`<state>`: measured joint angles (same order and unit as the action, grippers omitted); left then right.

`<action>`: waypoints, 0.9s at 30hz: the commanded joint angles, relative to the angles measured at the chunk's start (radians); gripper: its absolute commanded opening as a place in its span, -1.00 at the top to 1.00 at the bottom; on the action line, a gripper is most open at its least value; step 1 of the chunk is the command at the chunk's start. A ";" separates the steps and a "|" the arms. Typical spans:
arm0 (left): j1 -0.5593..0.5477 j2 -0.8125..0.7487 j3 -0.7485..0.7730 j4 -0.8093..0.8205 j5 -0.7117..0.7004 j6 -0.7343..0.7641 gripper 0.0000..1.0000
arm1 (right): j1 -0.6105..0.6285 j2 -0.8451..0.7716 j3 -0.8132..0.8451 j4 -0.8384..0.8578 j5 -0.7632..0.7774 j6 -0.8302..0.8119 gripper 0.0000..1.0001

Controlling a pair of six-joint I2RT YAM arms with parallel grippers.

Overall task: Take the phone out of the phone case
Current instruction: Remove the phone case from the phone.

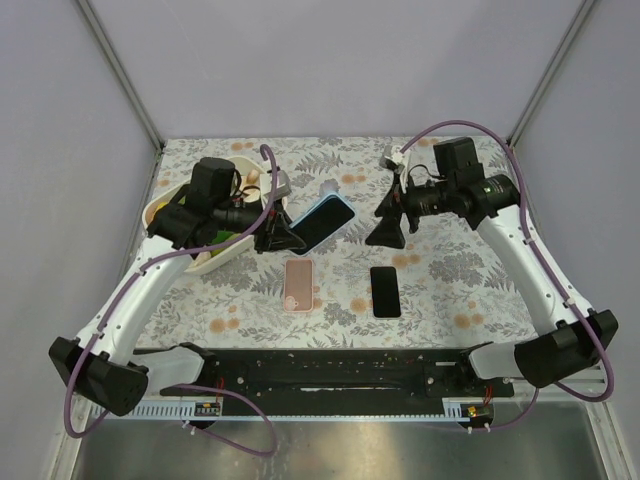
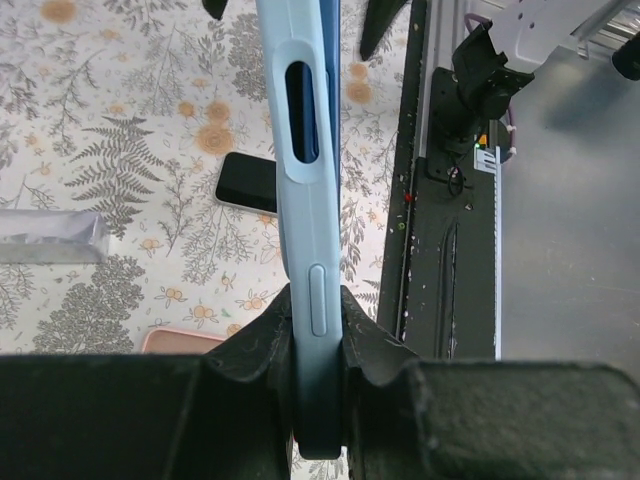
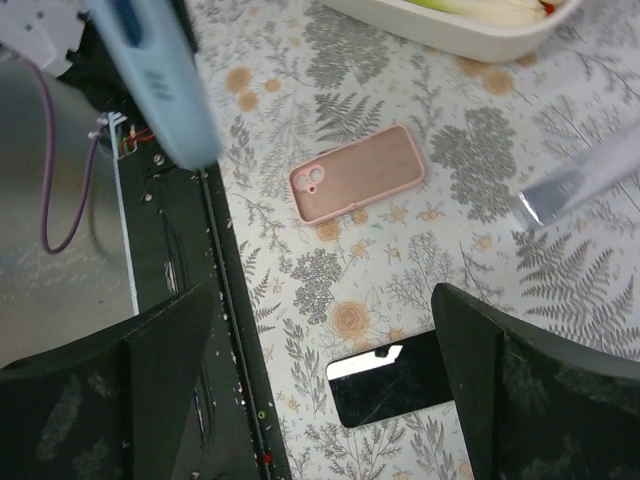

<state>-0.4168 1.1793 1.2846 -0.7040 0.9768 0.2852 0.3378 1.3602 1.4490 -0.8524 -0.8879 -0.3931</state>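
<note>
My left gripper (image 1: pixel 283 232) is shut on the lower end of a light blue phone case (image 1: pixel 324 222) and holds it up off the table, tilted. In the left wrist view the blue case (image 2: pixel 305 180) stands edge-on between the jaws, with a dark phone showing through its side slot. My right gripper (image 1: pixel 388 222) is open and empty, to the right of the blue case and above a bare black phone (image 1: pixel 385 291) lying on the table. The blue case (image 3: pixel 160 80) and the black phone (image 3: pixel 395 381) also show in the right wrist view.
A pink phone case (image 1: pixel 299 284) lies open side up on the floral cloth, left of the black phone. A white dish (image 1: pixel 205 255) with food sits at the left. A clear plastic piece (image 1: pixel 328 187) lies behind the blue case. A black rail (image 1: pixel 330 370) runs along the near edge.
</note>
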 commanded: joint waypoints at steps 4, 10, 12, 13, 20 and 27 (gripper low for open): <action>0.006 0.017 0.065 -0.017 0.077 0.101 1.00 | 0.141 -0.024 0.067 -0.157 -0.048 -0.213 -0.93; 0.006 0.029 0.068 -0.055 0.118 0.118 1.00 | 0.182 0.008 0.097 -0.131 -0.055 -0.210 -0.75; 0.006 0.031 0.068 -0.075 0.137 0.126 1.00 | 0.182 0.016 0.105 -0.120 -0.057 -0.210 -0.72; 0.007 0.028 0.064 -0.077 0.144 0.127 1.00 | 0.181 0.020 0.106 -0.111 -0.054 -0.207 -0.70; 0.006 0.000 0.030 -0.077 0.181 0.118 1.00 | 0.182 0.028 0.090 -0.002 -0.066 -0.141 -0.57; 0.006 -0.006 0.009 -0.078 0.184 0.129 1.00 | 0.182 0.046 0.100 0.032 -0.150 -0.090 -0.48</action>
<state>-0.4164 1.2125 1.2850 -0.8341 1.0790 0.3882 0.5133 1.3930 1.5158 -0.8814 -0.9672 -0.5274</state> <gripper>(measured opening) 0.200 0.756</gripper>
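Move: The phone in its light blue case is clamped in my left hand, its middle about 6 cm to that hand's right, 2 ahead and some 3 above. From my empty right hand it lies roughly 14 cm left, 3 back and 4 above. The bare black phone lies 28 cm below my right hand, 1 cm back and 2 right; the empty pink case is 1 cm ahead of that hand and 21 left, equally low. I bring my right hand in towards the free end of the cased phone, swinging quickly back about 5.5 cm while going left, then easing a little forward, on left and slightly up, some 5 cm left in all. It turns about 15 degrees counter-clockwise and its wide-open fingers narrow by roughly a quarter. My left hand keeps its grip and eases the cased phone back and down a couple of centimetres. ##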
